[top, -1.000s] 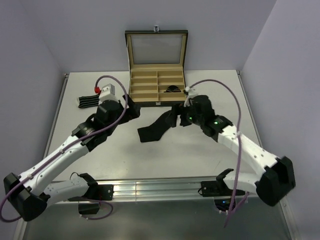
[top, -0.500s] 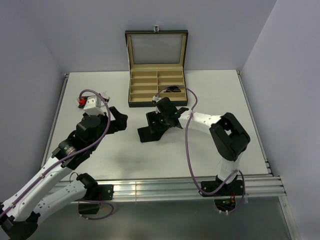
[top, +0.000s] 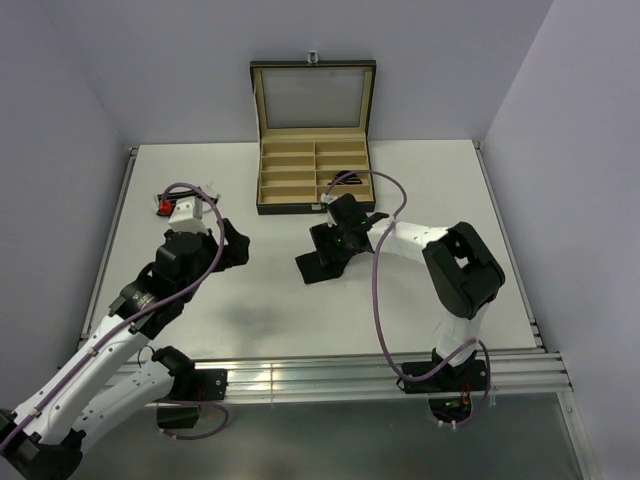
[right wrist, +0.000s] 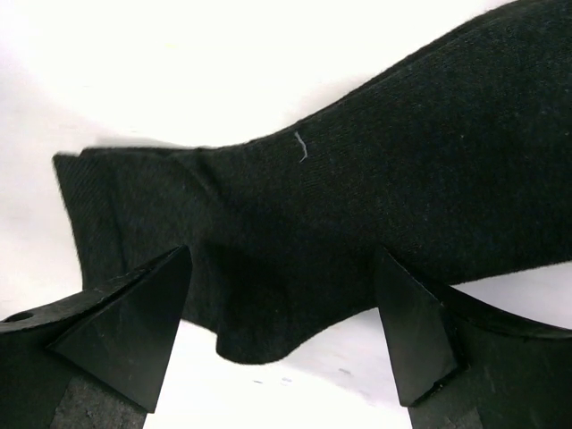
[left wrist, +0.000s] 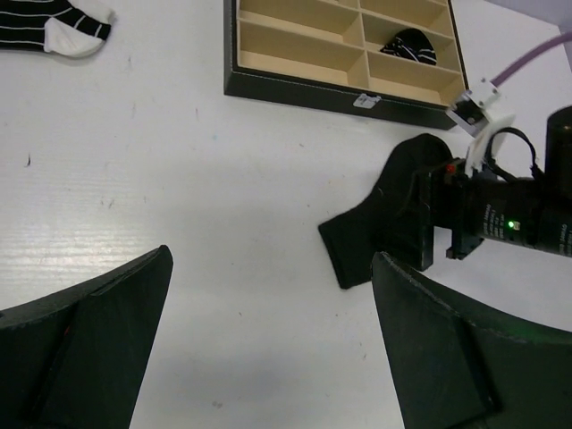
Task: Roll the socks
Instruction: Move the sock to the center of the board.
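A plain black sock [top: 322, 264] lies flat on the white table, in front of the box. My right gripper [top: 333, 240] is low over its near part, open. In the right wrist view the black sock [right wrist: 357, 170] fills the space ahead and its edge lies between the fingers of the right gripper [right wrist: 284, 268]. My left gripper [top: 237, 246] hangs open over bare table to the left of it. From the left wrist, the left gripper [left wrist: 273, 259] faces the black sock [left wrist: 371, 239]. A striped sock [left wrist: 49, 22] lies far left. A rolled sock [left wrist: 409, 46] sits in a box compartment.
The open black box [top: 290, 208] with tan lining stands at the back centre, its lid upright against the wall. Its front wall [left wrist: 295, 85] is just beyond the black sock. Walls close the table on the left, right and back.
The right arm has folded back and swung its gripper onto the sock, which has shifted right. The left gripper has pulled away to the left.
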`<state>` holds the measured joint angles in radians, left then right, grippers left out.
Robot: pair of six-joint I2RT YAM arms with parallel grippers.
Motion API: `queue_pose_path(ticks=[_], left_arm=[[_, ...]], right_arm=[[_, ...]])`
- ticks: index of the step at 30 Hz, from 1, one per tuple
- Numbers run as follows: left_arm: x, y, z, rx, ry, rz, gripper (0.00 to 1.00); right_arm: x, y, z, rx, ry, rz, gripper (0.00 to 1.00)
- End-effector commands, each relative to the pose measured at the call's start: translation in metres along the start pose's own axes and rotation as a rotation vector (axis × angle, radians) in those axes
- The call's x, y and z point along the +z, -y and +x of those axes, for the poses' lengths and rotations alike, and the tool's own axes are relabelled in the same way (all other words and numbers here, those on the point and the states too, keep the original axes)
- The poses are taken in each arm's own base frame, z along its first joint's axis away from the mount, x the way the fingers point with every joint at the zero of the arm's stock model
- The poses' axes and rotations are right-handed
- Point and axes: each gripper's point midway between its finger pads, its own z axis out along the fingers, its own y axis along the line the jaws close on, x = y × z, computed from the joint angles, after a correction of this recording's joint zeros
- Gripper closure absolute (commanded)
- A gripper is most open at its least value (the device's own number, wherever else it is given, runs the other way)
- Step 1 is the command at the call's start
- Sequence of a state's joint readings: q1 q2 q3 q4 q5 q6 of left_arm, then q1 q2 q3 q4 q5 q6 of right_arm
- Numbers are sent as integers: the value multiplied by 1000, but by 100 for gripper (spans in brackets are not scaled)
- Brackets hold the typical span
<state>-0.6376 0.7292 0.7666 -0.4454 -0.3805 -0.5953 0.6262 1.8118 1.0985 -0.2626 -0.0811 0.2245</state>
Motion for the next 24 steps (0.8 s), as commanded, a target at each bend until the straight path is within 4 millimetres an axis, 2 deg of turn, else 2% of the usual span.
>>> queue_pose_path(ticks=[1, 3, 5, 7, 9, 10, 11, 13, 14, 15, 16, 18, 22, 24], left_arm=[[7, -4, -12, -43, 35, 10, 1], [10, -3, -12, -67, 26, 34, 1], [14, -10, -13, -92, 30, 21, 1], [16, -17, -16, -113, 38, 6, 1], [20, -20, -15, -128, 33, -1, 1], [21, -23, -16, -136, 35, -9, 1], [22, -24, -17, -140, 33, -15, 1], [25, -29, -15, -144, 24, -38, 1], [26, -31, -14, -147, 22, -48, 0], [27, -32, -13, -146, 18, -54, 1], [28, -33, -13, -147, 16, -62, 1], [28, -34, -11, -150, 12, -64, 1], [28, -34, -10, -155, 10, -66, 1], [28, -35, -10, -157, 8, -67, 1]], right_arm=[[-17, 24, 2, -46, -1, 82, 11], [-23, 30, -6, -62, 23, 123, 11], [-40, 26, -20, -73, 85, 133, 11], [-59, 14, -37, -95, 172, 150, 12], [-68, 6, -46, -81, 229, 181, 13], [-71, -11, -47, -98, 249, 162, 16], [-73, -17, -50, -97, 265, 167, 17], [-70, -26, -46, -98, 269, 206, 20], [-59, -36, -36, -125, 236, 214, 21], [-58, -43, -38, -124, 237, 219, 22], [-55, -49, -31, -152, 223, 247, 25], [-42, -54, -21, -185, 190, 279, 29], [-27, -68, -3, -233, 148, 292, 46], [-22, -71, 3, -250, 136, 295, 48]])
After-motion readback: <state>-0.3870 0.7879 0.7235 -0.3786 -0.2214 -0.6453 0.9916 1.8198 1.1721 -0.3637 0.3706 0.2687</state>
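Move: Under the right hand, barely 1 cm below the finger pads, lies the black sock's middle; its cuff is about 6 cm to the left and 3 cm back. The open box's middle stands some 19 cm ahead and 3 cm left of this hand, with the rolled sock in it about 20 cm ahead and 4 cm right. From the raised left hand, the sock is about 8 cm ahead, 19 cm right and 21 cm below. Sliding about 3 cm right, low on the sock and dragging it along, the right hand then lifts off some 8 cm, swings left and back over the sock and sinks towards its cuff, tilting about 20 degrees while the fingers narrow to roughly half open. The empty left hand eases forward and left, away from the sock, sinking about 2 cm. ##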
